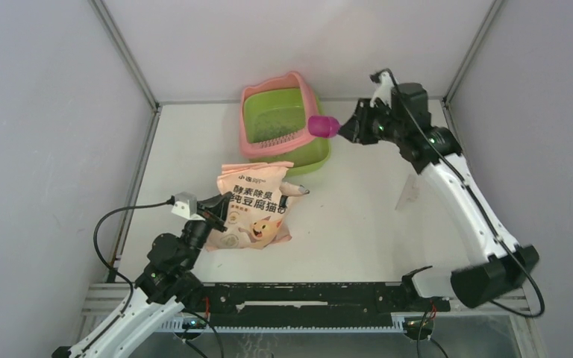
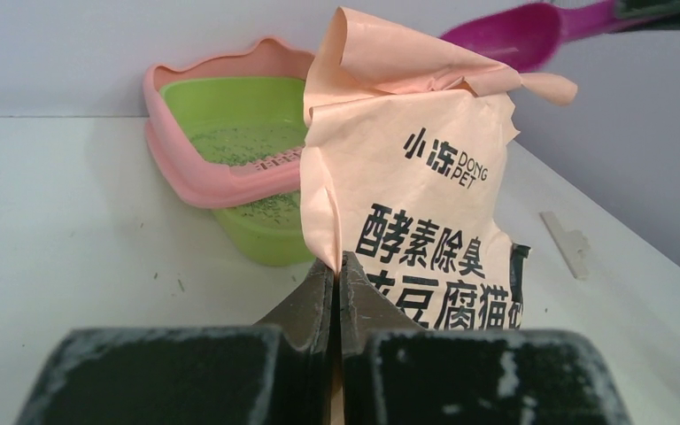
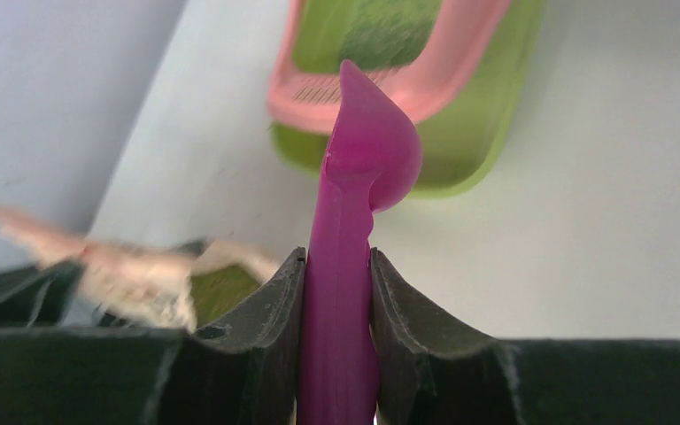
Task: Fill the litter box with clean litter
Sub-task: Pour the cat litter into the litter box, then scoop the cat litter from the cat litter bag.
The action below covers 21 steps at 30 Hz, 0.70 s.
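Note:
The litter box (image 1: 245, 123) stands at the back of the table, with a pink rim, a lime-green basin and a pink grid at its near end. Greyish litter (image 1: 272, 123) specks the basin floor (image 2: 239, 142). A peach-pink printed bag (image 1: 254, 209) stands upright in front of the box. My left gripper (image 2: 338, 261) is shut on the bag's left edge (image 2: 416, 177). My right gripper (image 3: 336, 257) is shut on the handle of a magenta scoop (image 3: 367, 150). The scoop's bowl (image 1: 322, 125) hangs in the air at the box's right rim (image 3: 460, 66).
A small white strip (image 1: 408, 192) lies on the table to the right, under my right arm. A few loose specks (image 2: 177, 283) dot the table near the box. Grey enclosure walls close the back and both sides.

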Motion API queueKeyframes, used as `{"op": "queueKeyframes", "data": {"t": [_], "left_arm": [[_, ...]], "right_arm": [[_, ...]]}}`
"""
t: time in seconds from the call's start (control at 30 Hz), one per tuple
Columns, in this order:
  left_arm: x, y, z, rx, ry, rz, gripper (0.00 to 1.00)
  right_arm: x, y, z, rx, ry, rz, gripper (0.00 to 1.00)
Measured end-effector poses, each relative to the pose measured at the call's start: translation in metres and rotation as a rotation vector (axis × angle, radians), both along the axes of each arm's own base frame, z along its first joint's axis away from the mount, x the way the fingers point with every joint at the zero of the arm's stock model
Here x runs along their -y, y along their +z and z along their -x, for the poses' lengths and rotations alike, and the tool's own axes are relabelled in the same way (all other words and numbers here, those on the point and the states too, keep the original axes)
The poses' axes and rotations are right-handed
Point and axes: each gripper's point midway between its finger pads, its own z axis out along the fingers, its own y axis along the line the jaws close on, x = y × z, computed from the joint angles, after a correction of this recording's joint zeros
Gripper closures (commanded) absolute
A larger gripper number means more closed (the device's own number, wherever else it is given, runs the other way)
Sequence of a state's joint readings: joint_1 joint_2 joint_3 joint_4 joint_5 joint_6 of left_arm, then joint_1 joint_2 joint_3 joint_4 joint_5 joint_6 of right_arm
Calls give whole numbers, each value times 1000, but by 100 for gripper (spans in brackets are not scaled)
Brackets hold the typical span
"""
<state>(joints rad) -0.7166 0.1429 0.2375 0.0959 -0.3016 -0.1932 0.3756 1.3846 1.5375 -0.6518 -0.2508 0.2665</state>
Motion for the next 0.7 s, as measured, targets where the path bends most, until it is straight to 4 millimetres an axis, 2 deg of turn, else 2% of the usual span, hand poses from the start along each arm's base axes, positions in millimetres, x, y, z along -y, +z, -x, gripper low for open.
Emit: {"op": "queueKeyframes", "data": {"t": [0.1, 0.2, 0.3, 0.4, 0.7], "left_arm": [[3, -2, -1, -8, -9, -9, 100], [6, -2, -2, -7, -20, -11, 100], [7, -2, -2, -6, -24, -12, 100], [9, -3, -2, -9, -32, -16, 100], [14, -4, -4, -13, -47, -22, 100]], "right_arm": [[3, -6, 41, -57, 86, -82, 100], [-7, -35, 79, -181, 200, -130, 100], [-13, -69, 103, -319, 268, -149, 100], [-15, -81, 115, -376, 295, -161, 100], [-26, -73, 130, -385, 375, -193, 100]]}}
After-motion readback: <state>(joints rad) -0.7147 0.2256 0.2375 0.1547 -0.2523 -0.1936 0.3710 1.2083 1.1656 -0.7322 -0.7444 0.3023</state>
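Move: The litter bag's open mouth, where the scoop is bound, lies about 13 cm back, 14 cm to the left of and 16 cm below the right hand, which still grips the purple scoop. The bag's body is roughly 15 cm back, 23 cm left. The litter box stands some 13 cm ahead and 18 cm to the left, well below. From the left hand, pinching the bag's left edge, the mouth is about 14 cm to the right, 1 cm ahead and 8 cm lower. Back from the litter box towards the mouth of the bag, the right hand swings the scoop about 13 cm, sinking some 7 cm and drifting slightly left, quick at first and then slowing. Its wrist tips down and turns counter-clockwise, each about 20 degrees, its grip kept. The left hand keeps its pinch on the bag's edge, easing it a centimetre or so to the right. ##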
